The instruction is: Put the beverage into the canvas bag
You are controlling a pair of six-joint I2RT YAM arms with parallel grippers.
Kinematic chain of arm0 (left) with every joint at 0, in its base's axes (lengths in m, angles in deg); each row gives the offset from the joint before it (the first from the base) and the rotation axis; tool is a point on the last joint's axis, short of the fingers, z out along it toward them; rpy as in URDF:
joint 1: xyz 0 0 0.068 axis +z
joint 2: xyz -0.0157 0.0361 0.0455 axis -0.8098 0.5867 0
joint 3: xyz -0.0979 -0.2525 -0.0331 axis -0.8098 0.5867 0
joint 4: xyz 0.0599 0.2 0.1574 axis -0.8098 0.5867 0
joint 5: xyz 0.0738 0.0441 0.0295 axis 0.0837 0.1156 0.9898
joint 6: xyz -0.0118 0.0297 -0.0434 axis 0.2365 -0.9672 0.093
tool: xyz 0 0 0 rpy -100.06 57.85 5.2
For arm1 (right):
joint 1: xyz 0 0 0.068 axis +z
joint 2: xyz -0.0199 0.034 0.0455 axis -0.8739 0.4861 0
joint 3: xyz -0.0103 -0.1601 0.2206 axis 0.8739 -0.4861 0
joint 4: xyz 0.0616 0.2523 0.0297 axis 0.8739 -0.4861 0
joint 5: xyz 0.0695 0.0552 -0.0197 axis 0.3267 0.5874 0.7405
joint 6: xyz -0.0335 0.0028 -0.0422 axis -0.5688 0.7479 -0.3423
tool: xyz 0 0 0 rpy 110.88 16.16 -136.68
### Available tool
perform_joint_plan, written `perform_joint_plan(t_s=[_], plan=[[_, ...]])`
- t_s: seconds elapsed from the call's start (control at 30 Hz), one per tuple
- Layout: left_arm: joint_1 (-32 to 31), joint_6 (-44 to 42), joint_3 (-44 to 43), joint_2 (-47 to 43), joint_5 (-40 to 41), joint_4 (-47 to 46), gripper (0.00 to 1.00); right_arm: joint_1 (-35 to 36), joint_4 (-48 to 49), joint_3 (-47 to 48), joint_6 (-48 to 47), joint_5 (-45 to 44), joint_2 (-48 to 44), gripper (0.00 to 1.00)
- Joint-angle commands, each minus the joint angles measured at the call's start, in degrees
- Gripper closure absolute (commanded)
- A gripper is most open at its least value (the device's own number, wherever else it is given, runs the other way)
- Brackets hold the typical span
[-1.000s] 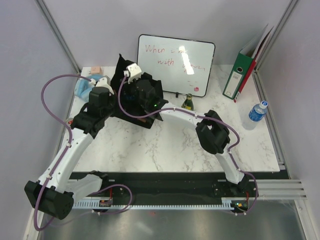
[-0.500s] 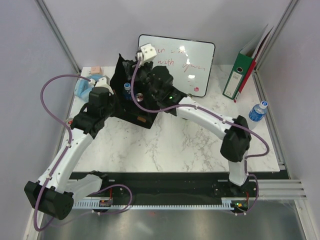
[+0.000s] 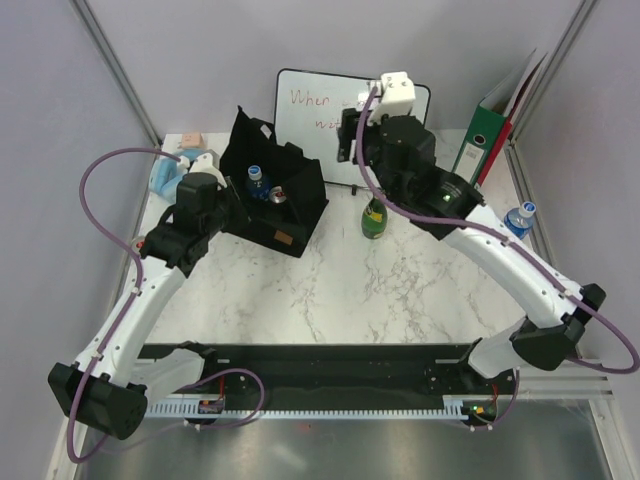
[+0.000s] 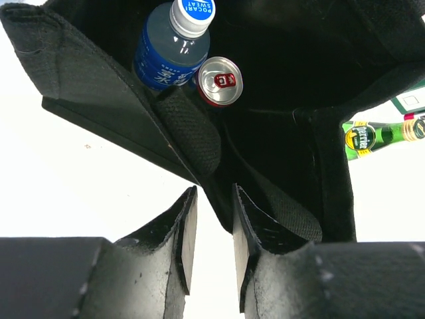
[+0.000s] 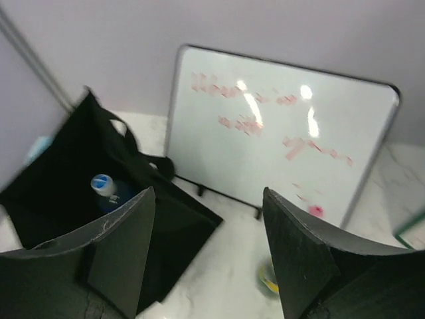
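Note:
The black canvas bag stands open at the back left. Inside it are a blue Pocari Sweat bottle and a red can, both upright. A green glass bottle stands on the marble just right of the bag. My left gripper is at the bag's near left edge. Its jaws are slightly apart with only table and the bag's black edge showing between them. My right gripper hangs high in front of the whiteboard, wide open and holding nothing. It is above the green bottle.
A whiteboard leans on the back wall. A green binder stands at the back right, with a blue-capped water bottle near the right edge. A blue item and a pink one lie back left.
My right arm has risen out of the bag and swung right toward the whiteboard, its jaws widening. The red can now shows inside the bag. My left jaws have parted.

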Motion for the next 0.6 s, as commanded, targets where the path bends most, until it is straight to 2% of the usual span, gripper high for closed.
perform_joint_plan(t_s=[0.0, 0.07, 0.1, 0.2, 0.43, 0.57], plan=[[0.1, -0.2, -2.0, -0.5, -0.6, 0.4, 0.7, -8.5, -22.5, -1.9, 7.7, -0.7, -4.6, 0.27], [0.1, -0.2, -2.1, -0.3, -0.7, 0.3, 0.74, -12.6, -24.0, -3.8, 8.1, 3.2, -4.8, 0.27], [0.1, -0.2, -2.1, -0.2, -0.8, 0.2, 0.84, -14.4, -25.4, -4.5, 7.6, 7.7, -3.2, 0.27], [0.0, 0.0, -2.1, -0.1, -1.3, 0.2, 0.98, -16.7, -26.3, -5.2, 5.8, 10.8, 0.9, 0.27], [0.1, 0.3, -1.7, -0.7, -1.7, 0.2, 0.98, -19.0, -26.8, -1.8, 2.0, 21.1, 12.1, 0.28], [0.0, 0.4, -1.3, -0.9, -1.8, 0.1, 0.98, -19.0, -26.9, 0.3, 2.0, 19.4, 16.4, 0.3]])
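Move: The green bottle stands about 4 cm ahead, 9 cm right and 34 cm below the right hand; the canvas bag is 9 cm ahead, 17 left, the whiteboard 20 ahead, 5 right, both some 30 below. The left hand has the bag rim between its open fingers; the blue bottle is 12 ahead, 3 right, the can 10 ahead, 7 right, both about 16 below. Open right hand drops about 23 cm, swinging right towards the green bottle and tipping down; left pinches bag rim. ##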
